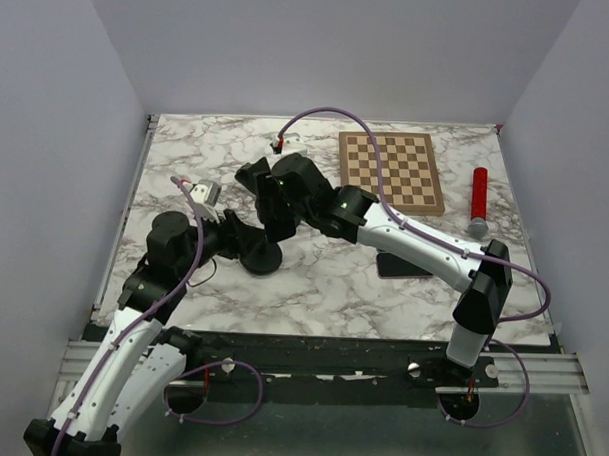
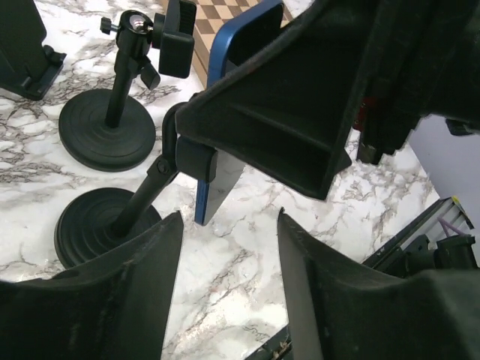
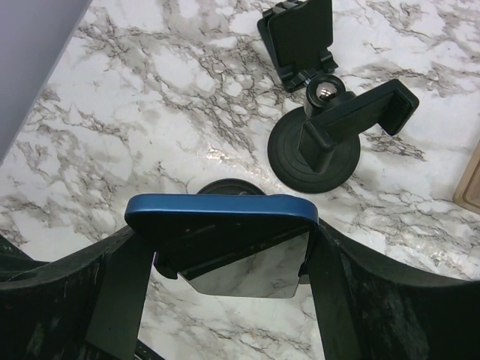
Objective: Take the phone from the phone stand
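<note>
The phone (image 3: 221, 213), in a blue case, sits tilted in the clamp of a black stand (image 2: 142, 196) with a round base (image 1: 262, 258). My right gripper (image 3: 225, 241) is shut on the phone, one finger on each side edge. In the top view the gripper (image 1: 286, 192) hides the phone. The left wrist view shows the phone's blue edge (image 2: 217, 71) under the right gripper's black fingers. My left gripper (image 2: 225, 259) is open and empty, high over the table just right of the stand's base, which shows past its left finger (image 2: 139, 292).
A second round-base stand (image 3: 313, 154) with an empty clamp and a small folding stand (image 3: 296, 34) are just beyond. A chessboard (image 1: 392, 171) and a red cylinder (image 1: 479, 199) lie at the back right. A dark flat object (image 1: 403, 264) lies under the right arm.
</note>
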Robot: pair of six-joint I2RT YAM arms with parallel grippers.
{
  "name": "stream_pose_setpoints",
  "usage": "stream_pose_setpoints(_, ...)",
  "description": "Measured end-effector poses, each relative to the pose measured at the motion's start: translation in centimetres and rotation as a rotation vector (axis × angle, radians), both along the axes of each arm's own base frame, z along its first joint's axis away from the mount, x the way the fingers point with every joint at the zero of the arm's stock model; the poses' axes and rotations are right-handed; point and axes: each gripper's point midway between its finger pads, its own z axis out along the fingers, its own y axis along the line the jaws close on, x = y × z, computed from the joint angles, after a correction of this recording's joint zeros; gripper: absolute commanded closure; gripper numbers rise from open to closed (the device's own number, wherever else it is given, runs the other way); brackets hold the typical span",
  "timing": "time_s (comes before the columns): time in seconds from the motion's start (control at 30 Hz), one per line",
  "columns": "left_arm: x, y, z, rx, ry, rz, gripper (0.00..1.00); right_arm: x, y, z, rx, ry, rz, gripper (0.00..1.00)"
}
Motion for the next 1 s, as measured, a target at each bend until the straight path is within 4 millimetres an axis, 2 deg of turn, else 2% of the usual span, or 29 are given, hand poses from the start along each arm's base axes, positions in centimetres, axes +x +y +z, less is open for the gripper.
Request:
stream_pose_setpoints(0.23, 1.7, -0.5, -1.3, 0.046, 0.038, -0.009, 0.49, -0.4, 0.4, 0.0, 0.013, 0.016, 0.031, 0.99)
stream_pose_setpoints(0.47, 2.2, -0.5, -0.9, 0.057, 0.008, -0.009, 0.51, -0.8, 0.8, 0.0, 0.029, 0.032, 0.055, 0.99)
stream_pose_setpoints(0.7, 3.2, -0.5, -1.2, 0.097, 0.05, -0.003, 0.52, -0.7, 0.7, 0.0, 0.034, 0.036, 0.054, 0.99)
stream_pose_setpoints(1.0, 3.4, -0.5, -1.5, 0.122, 0.049, -0.009, 0.56, -0.8, 0.9, 0.1, 0.041, 0.043, 0.068, 1.0)
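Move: The phone stand's clamp is about 5 cm ahead of my left hand and 2 cm to its right, about level with it. The phone sits in that clamp, with its middle some 7 cm ahead and 5 cm right. The empty stand is about 14 cm ahead and 6 cm right, the folding stand roughly 22 cm straight ahead. My right hand already grips the phone by its sides, with the clamp some 4 cm below and 2 cm left of it. I bring my left hand in to the stand's clamp, easing forward about 3.5 cm and down a little, its left side rolling up slightly. Its fingers narrow as they come round the clamp block just beneath my right finger, but stay partly open. My right hand keeps its grip on the phone, drifting about 1 cm back and left and turning slightly counter-clockwise. ##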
